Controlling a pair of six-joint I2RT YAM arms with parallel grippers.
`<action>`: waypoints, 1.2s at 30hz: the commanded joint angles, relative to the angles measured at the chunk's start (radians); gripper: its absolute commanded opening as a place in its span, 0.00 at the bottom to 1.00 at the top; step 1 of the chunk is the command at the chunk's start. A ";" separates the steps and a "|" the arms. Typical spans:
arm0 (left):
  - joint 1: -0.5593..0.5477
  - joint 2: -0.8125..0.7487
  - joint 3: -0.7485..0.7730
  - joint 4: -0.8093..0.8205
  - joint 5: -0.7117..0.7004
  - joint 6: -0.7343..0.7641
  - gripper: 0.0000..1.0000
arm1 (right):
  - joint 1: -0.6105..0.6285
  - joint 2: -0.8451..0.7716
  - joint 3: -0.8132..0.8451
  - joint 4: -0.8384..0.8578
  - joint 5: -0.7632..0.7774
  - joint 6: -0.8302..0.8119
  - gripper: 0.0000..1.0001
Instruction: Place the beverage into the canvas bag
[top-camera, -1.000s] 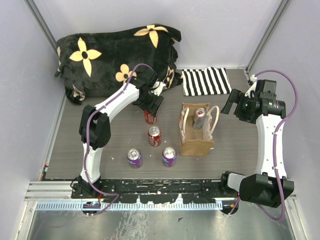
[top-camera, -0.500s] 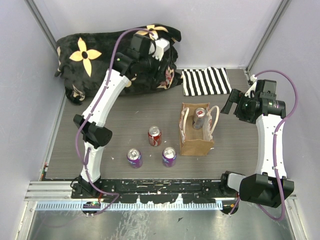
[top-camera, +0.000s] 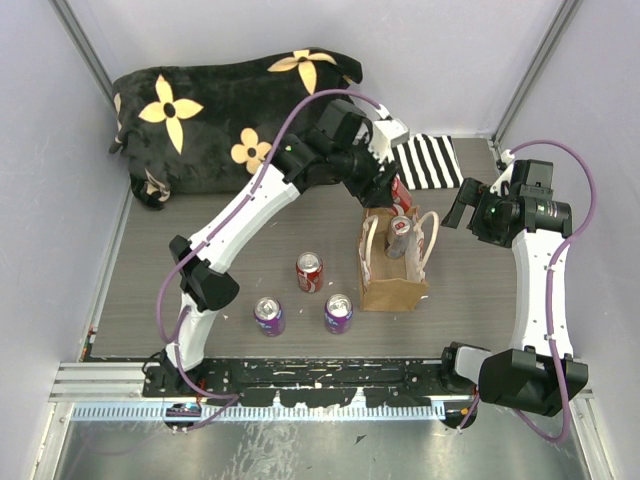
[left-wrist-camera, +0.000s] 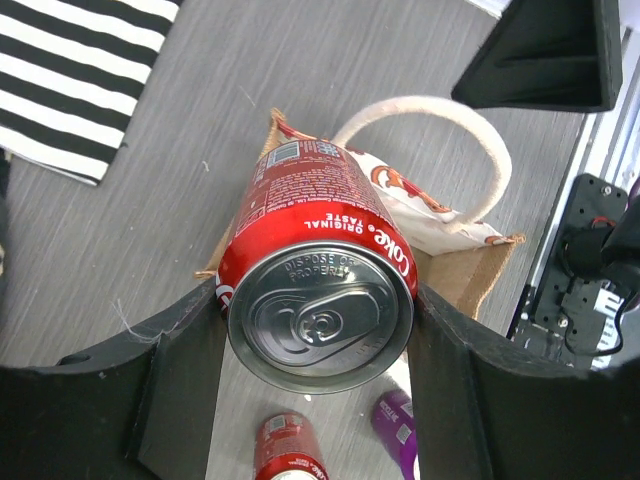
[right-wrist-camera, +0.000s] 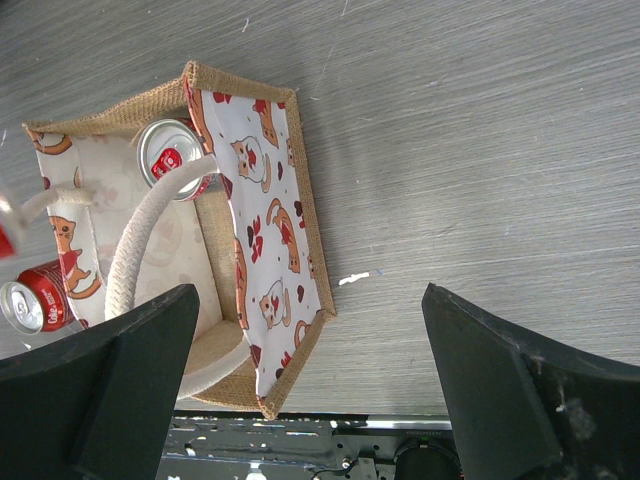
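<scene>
My left gripper (top-camera: 388, 186) is shut on a red Coke can (left-wrist-camera: 320, 290) and holds it in the air over the far end of the canvas bag (top-camera: 396, 286). In the left wrist view the can's top faces the camera, with the bag's cream handle (left-wrist-camera: 487, 150) and tan edge (left-wrist-camera: 478, 272) beneath it. The bag stands upright and open, with another red-and-silver can (top-camera: 399, 236) inside; that can also shows in the right wrist view (right-wrist-camera: 168, 152). My right gripper (top-camera: 463, 205) is open and empty, right of the bag (right-wrist-camera: 262, 235).
A red can (top-camera: 309, 271) and two purple cans (top-camera: 268, 315) (top-camera: 338, 312) stand on the table left of the bag. A black-and-white striped cloth (top-camera: 432, 160) lies behind the bag. A black flowered blanket (top-camera: 220, 110) fills the back left.
My left gripper lifted a red can from the table near the blanket, rose, then swung right to above the bag. The right arm has not moved.
</scene>
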 joint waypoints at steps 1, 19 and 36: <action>-0.033 0.009 0.032 0.034 0.003 0.095 0.00 | -0.006 -0.039 0.014 0.016 -0.006 -0.003 1.00; -0.080 0.035 -0.093 -0.072 -0.107 0.270 0.00 | -0.011 -0.036 -0.010 0.027 -0.011 -0.007 1.00; -0.097 0.147 -0.093 -0.074 -0.189 0.296 0.00 | -0.015 -0.039 -0.020 0.028 -0.009 -0.013 1.00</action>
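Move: The left gripper holds the red can high over the far left part of the canvas bag; the bag's middle is about 5 cm to its right, 3 cm back and 21 cm below. The standing can inside the bag is some 7 cm right and 1 cm ahead. At the same depth, the other Coke is 15 cm left and 8 cm back. From the right gripper the bag lies about 16 cm left, 3 cm back and 14 cm lower. Bring the left gripper down about 14 cm into the bag's mouth, easing back 2 to 3 cm over the first half and then sinking nearly straight beside the standing can. Tip the fingers some 25 degrees steeper on the way, with a slight clockwise turn, and keep the grip on the red can so that its far end leads down. ##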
